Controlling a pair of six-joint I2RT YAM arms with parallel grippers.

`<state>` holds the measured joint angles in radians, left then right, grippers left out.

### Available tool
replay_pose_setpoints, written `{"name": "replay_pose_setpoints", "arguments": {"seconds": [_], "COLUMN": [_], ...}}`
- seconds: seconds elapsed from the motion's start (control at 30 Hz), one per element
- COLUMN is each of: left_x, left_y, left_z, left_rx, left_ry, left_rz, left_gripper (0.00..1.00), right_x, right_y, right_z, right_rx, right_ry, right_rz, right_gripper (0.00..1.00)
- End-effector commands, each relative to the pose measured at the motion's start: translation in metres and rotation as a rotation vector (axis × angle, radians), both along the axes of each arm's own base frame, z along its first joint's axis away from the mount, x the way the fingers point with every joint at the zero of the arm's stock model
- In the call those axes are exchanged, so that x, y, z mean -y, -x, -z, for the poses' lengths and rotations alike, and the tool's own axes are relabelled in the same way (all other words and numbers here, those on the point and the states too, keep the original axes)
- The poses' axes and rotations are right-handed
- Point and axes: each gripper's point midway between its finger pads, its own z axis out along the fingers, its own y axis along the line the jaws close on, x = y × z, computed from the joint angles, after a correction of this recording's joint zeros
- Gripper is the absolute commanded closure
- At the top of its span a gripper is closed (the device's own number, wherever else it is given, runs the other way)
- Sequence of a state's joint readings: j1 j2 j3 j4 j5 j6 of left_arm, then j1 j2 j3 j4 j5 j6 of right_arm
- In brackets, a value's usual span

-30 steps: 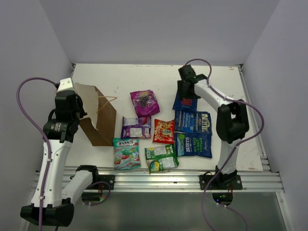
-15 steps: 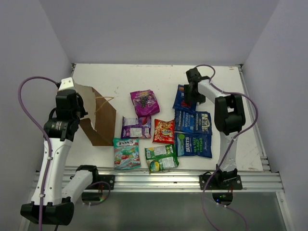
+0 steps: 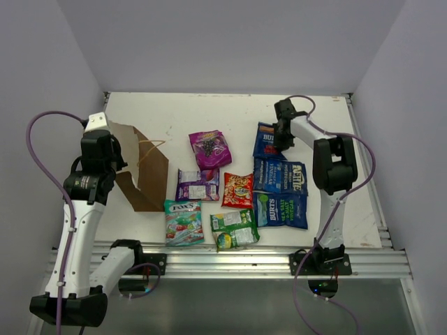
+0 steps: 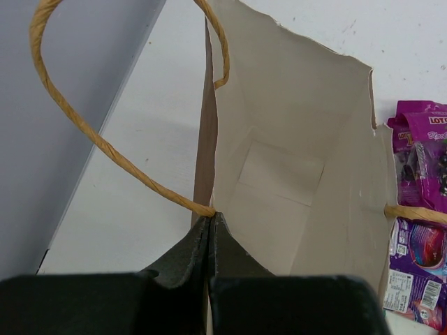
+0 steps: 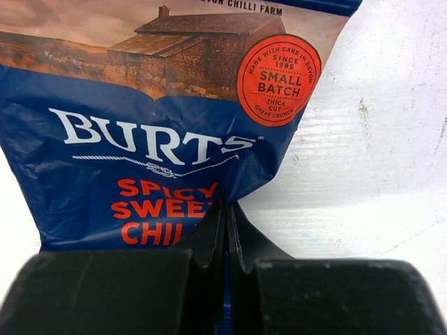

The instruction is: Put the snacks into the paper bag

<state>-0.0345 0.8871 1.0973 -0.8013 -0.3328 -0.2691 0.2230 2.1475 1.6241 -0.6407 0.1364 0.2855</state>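
The brown paper bag [image 3: 145,178] lies tilted at the left, its mouth toward my left arm. My left gripper [image 4: 211,218] is shut on the bag's rim beside a string handle [image 4: 91,129], and the bag's pale inside [image 4: 286,174] holds nothing I can see. The snacks lie flat mid-table: two purple packs [image 3: 209,149], a red-orange pack [image 3: 238,190], a green pack [image 3: 234,228], a teal-pink pack [image 3: 183,222] and three blue crisp bags. My right gripper [image 5: 227,206] is shut on the corner of the farthest blue crisp bag [image 5: 154,139], at the back right [image 3: 268,142].
The other two blue crisp bags [image 3: 280,176] lie one behind the other just nearer than the gripped one. White walls close in the table [image 3: 174,115] on the left, back and right. An aluminium rail [image 3: 230,262] runs along the near edge.
My right gripper dropped to the far blue crisp bag's right corner and closed on it. The left gripper and the paper bag have stayed put.
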Motion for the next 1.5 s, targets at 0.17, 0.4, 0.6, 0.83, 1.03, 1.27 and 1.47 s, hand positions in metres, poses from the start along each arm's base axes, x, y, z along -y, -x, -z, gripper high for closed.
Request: {"name": "replay_pose_setpoints", "arguments": {"seconds": [0.17, 0.4, 0.6, 0.83, 1.03, 1.27, 1.47], "left_x": [0.011, 0.026, 0.049, 0.061, 0.063, 0.063, 0.064], "left_y": [-0.007, -0.008, -0.009, -0.009, -0.004, 0.000, 0.001], "left_z": [-0.020, -0.032, -0.031, -0.035, -0.037, -0.032, -0.030], "left_rx": [0.057, 0.091, 0.110, 0.131, 0.147, 0.145, 0.152], "left_ry": [0.029, 0.066, 0.131, 0.158, 0.160, 0.158, 0.160], "left_rz": [0.064, 0.121, 0.214, 0.260, 0.272, 0.268, 0.274], "left_gripper": [1.00, 1.00, 1.00, 1.00, 1.00, 1.00, 1.00], "right_x": [-0.053, -0.189, -0.280, -0.348, -0.389, -0.401, -0.401], "right_y": [-0.017, -0.001, 0.047, 0.088, 0.110, 0.150, 0.199], "right_z": [-0.159, -0.339, -0.416, -0.389, -0.357, -0.325, -0.281], "right_rx": [0.275, 0.608, 0.754, 0.623, 0.550, 0.461, 0.362], "right_ry": [0.017, -0.283, -0.667, -0.767, -0.772, -0.669, -0.499], "right_rz": [-0.202, -0.400, -0.490, -0.607, -0.664, -0.749, -0.886], "right_gripper": [1.00, 1.00, 1.00, 1.00, 1.00, 1.00, 1.00]}}
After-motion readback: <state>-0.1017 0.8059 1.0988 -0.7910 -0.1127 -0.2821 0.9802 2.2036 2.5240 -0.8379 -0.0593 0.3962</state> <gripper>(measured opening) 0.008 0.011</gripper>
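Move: My right hand is already shut on the right edge of the Burts chilli packet. From it the paper bag's mouth lies about 49 cm left, 14 back and 23 up; the berry packet is 27 left and level, the purple-white packet 32 left and 15 back, both at table height. My left hand pinches the bag's left rim by the handle; the mouth's middle is some 8 cm right, 6 ahead and slightly below. I lift the pinched packet off the table with my right hand and sweep it about 40 cm left, first climbing steeply to some 45 cm, then sinking about 15 while drawing back towards the bag's mouth, swinging the hand counter-clockwise and raising its left side. Meanwhile my left hand keeps its pinch and draws the rim roughly 5 cm right, turning some 15 degrees clockwise. Both grippers stay shut. ##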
